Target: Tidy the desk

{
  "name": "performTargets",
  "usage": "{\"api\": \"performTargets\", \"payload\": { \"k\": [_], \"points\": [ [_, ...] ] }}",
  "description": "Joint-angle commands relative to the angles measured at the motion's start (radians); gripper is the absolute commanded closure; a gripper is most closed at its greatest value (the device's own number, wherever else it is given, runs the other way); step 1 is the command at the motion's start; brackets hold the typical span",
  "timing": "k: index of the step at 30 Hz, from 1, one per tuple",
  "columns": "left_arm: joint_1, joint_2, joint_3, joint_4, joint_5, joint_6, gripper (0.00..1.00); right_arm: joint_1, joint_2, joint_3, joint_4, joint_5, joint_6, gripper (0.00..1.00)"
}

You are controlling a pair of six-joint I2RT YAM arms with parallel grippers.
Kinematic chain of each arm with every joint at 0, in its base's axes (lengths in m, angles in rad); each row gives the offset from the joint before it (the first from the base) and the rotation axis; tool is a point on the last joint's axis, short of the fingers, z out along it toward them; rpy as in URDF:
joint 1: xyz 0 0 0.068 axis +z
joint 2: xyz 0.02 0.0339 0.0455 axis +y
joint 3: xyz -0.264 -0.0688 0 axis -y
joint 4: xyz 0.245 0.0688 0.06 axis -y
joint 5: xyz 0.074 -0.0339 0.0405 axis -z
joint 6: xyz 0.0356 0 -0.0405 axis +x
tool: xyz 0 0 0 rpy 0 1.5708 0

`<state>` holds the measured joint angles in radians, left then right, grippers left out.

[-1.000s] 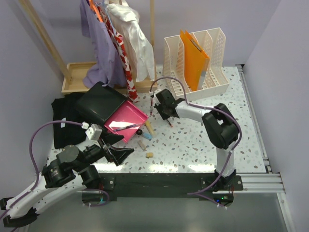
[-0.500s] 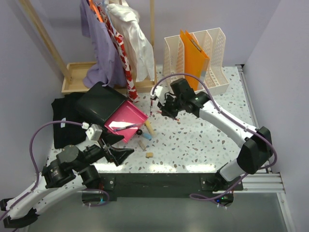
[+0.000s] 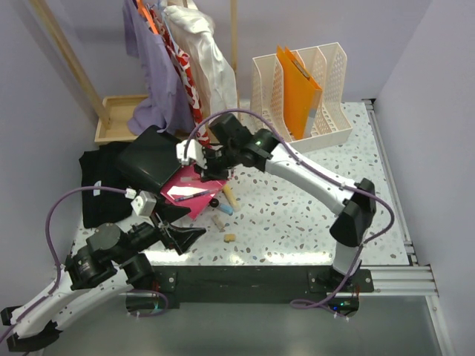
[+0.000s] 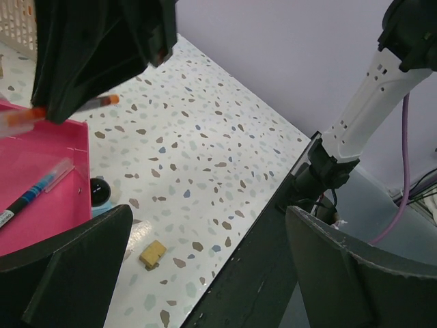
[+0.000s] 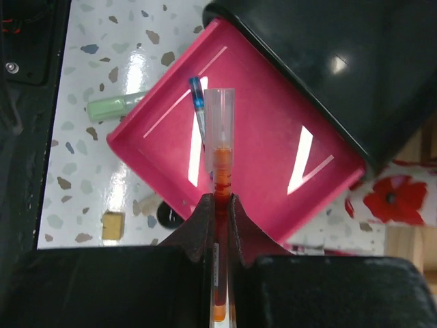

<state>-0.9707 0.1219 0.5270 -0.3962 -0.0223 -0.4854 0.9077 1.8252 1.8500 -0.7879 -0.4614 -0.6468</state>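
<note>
The white speckled desk [image 3: 297, 215] carries an open pink tray [image 3: 199, 205] attached to a black box [image 3: 148, 159]. My right gripper [image 3: 210, 169] hangs over the tray. In the right wrist view it [image 5: 218, 201] is shut on an orange pen with a clear cap [image 5: 220, 164], above the tray [image 5: 273, 150]. A blue pen [image 5: 199, 102] lies in the tray. My left gripper [image 3: 185, 237] is open and empty near the desk's front edge, left of a small yellow block [image 4: 153, 252].
Loose on the desk by the tray are a green marker [image 5: 113, 107], a black round piece [image 3: 214, 202], a tan stick [image 3: 231, 196] and a beige piece [image 3: 218, 221]. A file organiser [image 3: 334, 81] with an orange folder [image 3: 300, 93] stands at the back. Clothes [image 3: 185, 67], a wooden tray [image 3: 115, 115] and a black cloth [image 3: 96, 185] are at the left.
My right arm has swung left from the middle of the desk to above the pink tray, still holding the orange pen. The left arm has not moved.
</note>
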Motion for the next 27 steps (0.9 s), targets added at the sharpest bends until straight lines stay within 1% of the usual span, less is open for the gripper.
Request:
{"api": "performTargets", "payload": {
  "k": [1, 4, 6, 10, 14, 15, 16, 18, 19, 21, 24, 27],
  "points": [
    [0.007, -0.013, 0.001, 0.053, 0.01, 0.024, 0.0, 0.036, 0.118, 0.145, -0.005, 0.075, 0.035, 1.0],
    [0.012, -0.011, 0.001, 0.053, 0.01, 0.024, 0.0, 0.043, 0.187, 0.231, -0.037, 0.104, 0.035, 1.0],
    [0.012, -0.011, 0.001, 0.051, 0.01, 0.024, 0.0, 0.045, 0.235, 0.255, -0.045, 0.113, 0.038, 1.0],
    [0.013, -0.01, 0.002, 0.051, 0.01, 0.024, 0.0, 0.046, 0.279, 0.29, -0.053, 0.121, 0.042, 0.94],
    [0.015, -0.01, 0.002, 0.051, 0.01, 0.024, 0.0, 0.046, 0.287, 0.291, -0.045, 0.141, 0.071, 0.78],
    [0.015, -0.008, 0.001, 0.051, 0.01, 0.022, 0.0, 0.048, 0.284, 0.291, -0.045, 0.145, 0.073, 0.68],
    [0.015, -0.008, 0.002, 0.053, 0.01, 0.022, 0.0, 0.048, 0.281, 0.29, -0.047, 0.15, 0.076, 0.64],
    [0.015, -0.008, 0.002, 0.051, 0.009, 0.022, 0.0, 0.048, 0.267, 0.281, -0.048, 0.161, 0.084, 0.52],
    [0.015, -0.008, 0.002, 0.049, 0.007, 0.022, 0.0, 0.046, 0.247, 0.267, -0.047, 0.165, 0.088, 0.5],
    [0.015, -0.008, 0.002, 0.049, 0.002, 0.021, 0.0, 0.046, 0.223, 0.252, -0.05, 0.178, 0.091, 0.49],
    [0.015, -0.005, 0.002, 0.043, -0.008, 0.016, 0.0, 0.043, 0.145, 0.195, -0.057, 0.19, 0.091, 0.49],
    [0.015, -0.002, 0.007, 0.036, -0.025, 0.011, 0.0, 0.019, 0.03, 0.088, -0.045, 0.164, 0.096, 0.46]
  ]
}}
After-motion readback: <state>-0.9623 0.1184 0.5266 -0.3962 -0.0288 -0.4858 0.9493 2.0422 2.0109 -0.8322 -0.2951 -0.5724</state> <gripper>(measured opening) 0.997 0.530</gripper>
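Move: The right hand holds the red pen above and slightly short of the open pink drawer, whose middle lies about 4 cm ahead, 3 cm to the left and 16 cm below. The blue pen inside is roughly 2 cm ahead, 3 cm left; the black knob is level ahead, 5 cm right and 19 cm down. A yellow block on the desk sits 9 cm back, 10 cm right. From the idle left hand the drawer is some 18 cm ahead, 4 cm left, well below. Still pinching the red pen, the right hand carries it down about 6.5 cm and left about 5 cm, with a smaller reach forward, into the drawer beside the blue pen. There it nearly stops, and the fingers open to about half and let go of the pen; then it starts back to the right, rising slightly, fingers still apart. ##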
